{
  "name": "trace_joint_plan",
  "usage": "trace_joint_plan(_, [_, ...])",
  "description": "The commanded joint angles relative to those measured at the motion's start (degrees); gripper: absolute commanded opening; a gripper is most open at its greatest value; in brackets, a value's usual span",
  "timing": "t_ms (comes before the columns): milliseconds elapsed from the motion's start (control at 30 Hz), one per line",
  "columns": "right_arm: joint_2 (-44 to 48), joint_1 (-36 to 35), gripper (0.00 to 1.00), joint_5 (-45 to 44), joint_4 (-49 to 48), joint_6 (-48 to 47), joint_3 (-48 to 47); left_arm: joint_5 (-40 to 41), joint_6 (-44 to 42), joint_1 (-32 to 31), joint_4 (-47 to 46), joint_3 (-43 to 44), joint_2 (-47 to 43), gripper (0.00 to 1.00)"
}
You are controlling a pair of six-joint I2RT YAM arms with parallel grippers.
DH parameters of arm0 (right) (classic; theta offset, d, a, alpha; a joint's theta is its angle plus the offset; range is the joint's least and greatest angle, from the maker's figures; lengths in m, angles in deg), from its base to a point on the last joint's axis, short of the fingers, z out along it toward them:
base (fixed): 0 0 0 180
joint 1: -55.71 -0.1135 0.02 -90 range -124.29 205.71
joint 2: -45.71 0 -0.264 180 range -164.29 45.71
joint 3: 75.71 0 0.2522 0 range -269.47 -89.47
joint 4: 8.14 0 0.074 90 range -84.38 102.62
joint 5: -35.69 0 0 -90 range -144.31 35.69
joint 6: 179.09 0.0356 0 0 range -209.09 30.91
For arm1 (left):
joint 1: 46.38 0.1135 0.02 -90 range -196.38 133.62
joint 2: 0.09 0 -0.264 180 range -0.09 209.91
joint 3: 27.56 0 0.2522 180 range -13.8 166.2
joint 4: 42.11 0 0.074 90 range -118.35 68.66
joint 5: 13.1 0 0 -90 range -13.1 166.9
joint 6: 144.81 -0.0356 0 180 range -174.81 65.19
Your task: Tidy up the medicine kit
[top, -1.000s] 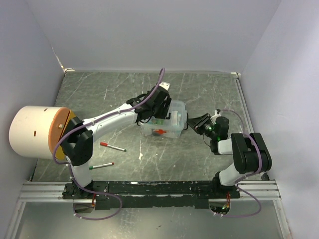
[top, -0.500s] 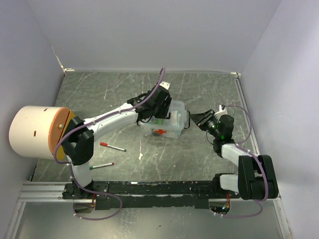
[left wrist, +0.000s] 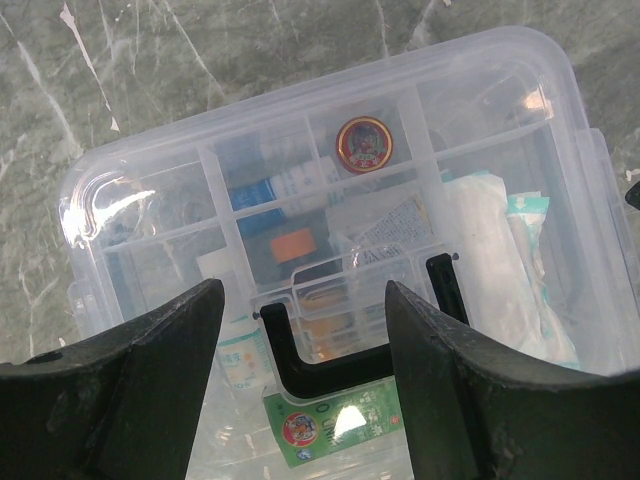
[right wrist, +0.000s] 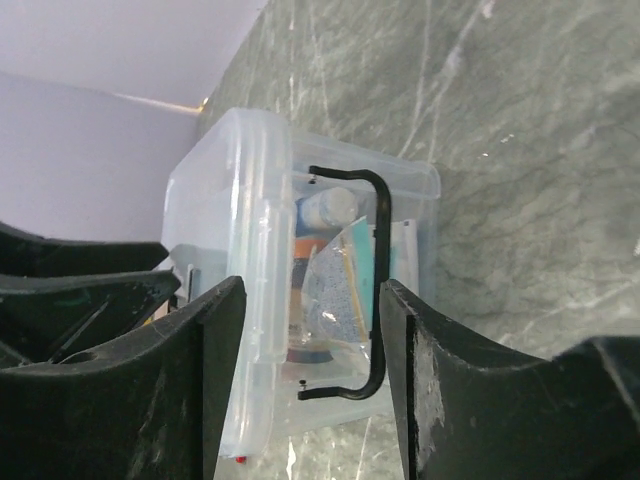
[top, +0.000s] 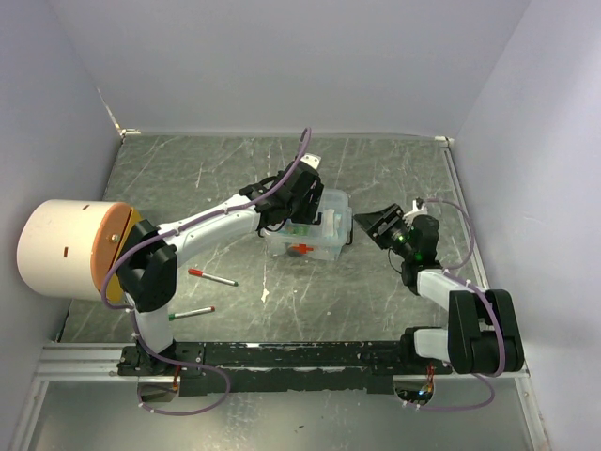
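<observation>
The medicine kit is a clear plastic box (top: 310, 235) with a lid and black wire handles, at the table's middle. Through its lid (left wrist: 330, 200) I see a round red tin (left wrist: 364, 143), a green packet (left wrist: 335, 422), white gauze packs (left wrist: 490, 250) and small bottles. My left gripper (top: 282, 209) is open right over the box's left part, fingers either side of a black handle (left wrist: 320, 365). My right gripper (top: 362, 225) is open at the box's right end, facing its side wall (right wrist: 260, 280) and the other black handle (right wrist: 378, 290).
Two pens lie on the table at front left, one with a red cap (top: 212, 276) and one with a green cap (top: 192, 313). A large cream cylinder with an orange face (top: 75, 249) stands at the left edge. White walls enclose the table.
My right gripper has risen a little at the box's right end, still close to the box. My left gripper and the box have stayed put.
</observation>
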Motion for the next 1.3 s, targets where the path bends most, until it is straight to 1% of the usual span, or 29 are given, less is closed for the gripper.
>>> trace_joint_plan(0, [1.06,-0.22,0.56,-6.13,5.93,2.3,-0.92,-0.72,0.36,-0.36,3.35,0.17,2.03,0.77])
trace_joint_plan(67, [-0.47,-0.15,0.52,-6.95,7.43,1.48,-1.54,-0.78,0.44,-0.36,3.78,0.43,2.16,0.77])
trace_joint_plan(167, [-3.78,-0.18,0.46,-5.03,7.14,0.5,-2.61,-0.79,0.4,-0.35,3.56,0.29,2.07,0.76])
trace_joint_plan(233, [-5.87,-0.14,0.43,-2.88,4.39,0.34,-2.45,-0.85,0.43,-0.38,3.5,0.26,2.16,0.76])
trace_joint_plan(433, [-13.73,-0.24,0.42,6.45,-4.57,2.0,-3.7,-1.19,0.4,-0.36,3.61,0.62,2.43,0.76])
trace_joint_plan(533, [-17.16,-0.2,0.4,9.11,-10.98,5.81,-2.95,-1.14,0.38,-0.39,3.59,0.63,2.3,0.76])
trace_joint_plan(600, [-18.78,-0.24,0.37,10.74,-15.8,9.31,-2.11,-1.1,0.36,-0.36,3.64,0.71,2.38,0.76])
trace_joint_plan(667, [-19.84,-0.22,0.34,11.53,-22.85,13.45,-0.53,-1.05,0.43,-0.35,3.85,0.88,2.43,0.75])
trace_joint_plan(767, [-19.66,-0.24,0.3,9.36,-32.13,19.67,3.78,-0.82,0.51,-0.38,4.0,0.95,2.52,0.75])
trace_joint_plan(800, [-19.05,-0.22,0.27,8.37,-32.91,21.1,4.72,-0.65,0.58,-0.35,4.1,0.97,2.48,0.75])
trace_joint_plan(967, [-12.92,-0.15,0.25,5.75,-25.9,19.75,4.87,-0.2,0.36,-0.35,4.28,1.05,2.33,0.75])
trace_joint_plan(1067, [-9.66,-0.15,0.25,4.78,-23.4,19.49,4.57,-0.19,0.36,-0.34,4.14,1.06,2.33,0.75])
trace_joint_plan(1267, [-5.75,-0.14,0.24,3.52,-15.49,17.1,2.91,-0.18,0.45,-0.39,4.04,0.91,2.41,0.74])
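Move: The side handle hangs below the lid rim on the medicine box's right end, about 4 cm to the right hand's left, 2 cm back and 4 cm below. The box's middle is some 14 cm left of that hand, 2 cm back and 6 cm down, and the black lid handle about 12 cm left, level ahead and 3 cm down. From the left hand, the side handle is roughly 10 cm right, 3 cm back and 7 cm below. The right hand dips some 5 cm, then climbs back, bringing the side handle up, rolling and narrowing its fingers. ##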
